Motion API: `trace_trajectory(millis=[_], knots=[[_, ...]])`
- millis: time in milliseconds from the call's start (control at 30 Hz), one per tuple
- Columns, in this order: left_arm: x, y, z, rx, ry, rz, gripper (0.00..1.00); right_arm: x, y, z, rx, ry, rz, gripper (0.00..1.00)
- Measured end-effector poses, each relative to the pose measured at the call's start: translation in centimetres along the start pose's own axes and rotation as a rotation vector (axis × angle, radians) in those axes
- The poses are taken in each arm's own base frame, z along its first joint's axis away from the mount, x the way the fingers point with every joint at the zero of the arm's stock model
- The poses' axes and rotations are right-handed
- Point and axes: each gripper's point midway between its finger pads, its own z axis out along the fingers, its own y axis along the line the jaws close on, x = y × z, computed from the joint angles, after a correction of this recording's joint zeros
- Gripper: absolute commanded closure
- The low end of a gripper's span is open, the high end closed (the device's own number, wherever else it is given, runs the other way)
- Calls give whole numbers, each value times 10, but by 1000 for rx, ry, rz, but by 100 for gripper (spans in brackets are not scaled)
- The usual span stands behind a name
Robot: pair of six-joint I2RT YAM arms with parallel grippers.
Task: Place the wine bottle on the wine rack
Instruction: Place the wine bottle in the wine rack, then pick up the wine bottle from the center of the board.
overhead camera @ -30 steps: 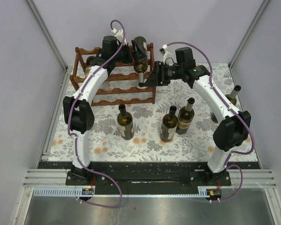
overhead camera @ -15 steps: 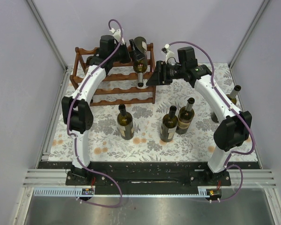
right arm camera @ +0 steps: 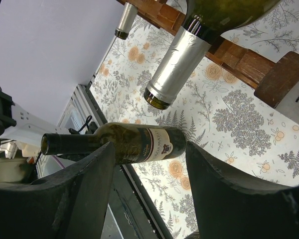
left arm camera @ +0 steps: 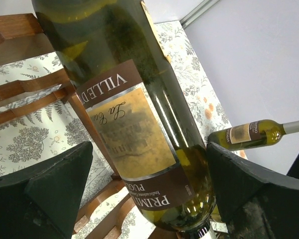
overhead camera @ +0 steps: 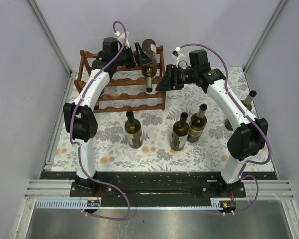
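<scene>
The wine bottle (overhead camera: pixel 149 49) lies on the top tier of the reddish-brown wine rack (overhead camera: pixel 120 94), its silver-foiled neck (right arm camera: pixel 177 64) pointing out over the front rail. My left gripper (overhead camera: pixel 142 56) is open, with its jaws spread wide on either side of the bottle's labelled body (left arm camera: pixel 134 134). There is a clear gap on one side. My right gripper (overhead camera: pixel 161 83) hangs just right of the neck. It is open with nothing between its fingers (right arm camera: pixel 65 199).
Another bottle (overhead camera: pixel 95 67) lies in the rack's left end. Several bottles stand on the floral cloth: one (overhead camera: pixel 133 130) in front of the rack, two (overhead camera: pixel 179 133) (overhead camera: pixel 197 124) at centre, one (overhead camera: pixel 245 104) at the right edge. Walls close in behind and beside.
The left arm's wrist has shifted left and back a little while its open jaws stay around the bottle. The right gripper has stayed still near the bottle's neck.
</scene>
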Motion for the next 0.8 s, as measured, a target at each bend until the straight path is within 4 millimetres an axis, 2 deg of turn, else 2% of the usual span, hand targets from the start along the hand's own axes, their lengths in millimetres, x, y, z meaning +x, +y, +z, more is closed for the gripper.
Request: trace_trajectory(millis=[200, 333, 533, 667, 800], knots=[[0, -1, -8, 20, 11, -28, 1, 0, 0, 0, 1, 0, 0, 33], [-6, 7, -16, 5, -2, -35, 1, -1, 0, -1, 2, -3, -7, 32], [-17, 13, -31, 1, -22, -46, 1, -15, 2, -8, 17, -39, -39, 31], [-28, 3, -46, 27, -41, -35, 1, -34, 2, -19, 31, -87, -68, 30], [-44, -18, -70, 72, -71, 1, 1, -49, -5, -29, 80, -129, -87, 29]])
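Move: The left hand stands wide open, its fingers around the body of the bottle just laid in the rack's right-hand slot; the bottle's middle is about 4 cm to its right, 4 cm back and 4 cm below. The rack's right end is some 10 cm right, 2 cm back and 12 cm lower. From the right hand, that bottle's middle lies roughly 12 cm ahead, 9 cm left and 4 cm lower; the nearest standing bottle is about 16 cm back, 8 cm right and 14 cm below. With no grip on the bottle, the left hand's open fingers come clear of its body: the hand slides left off it nearly level at first, then rises, ending some 6 cm higher, 5 cm left and a little back. The right hand waits beside the neck, half open, then lifts away about 4 cm while going forward and right, turning roughly 10 degrees. ##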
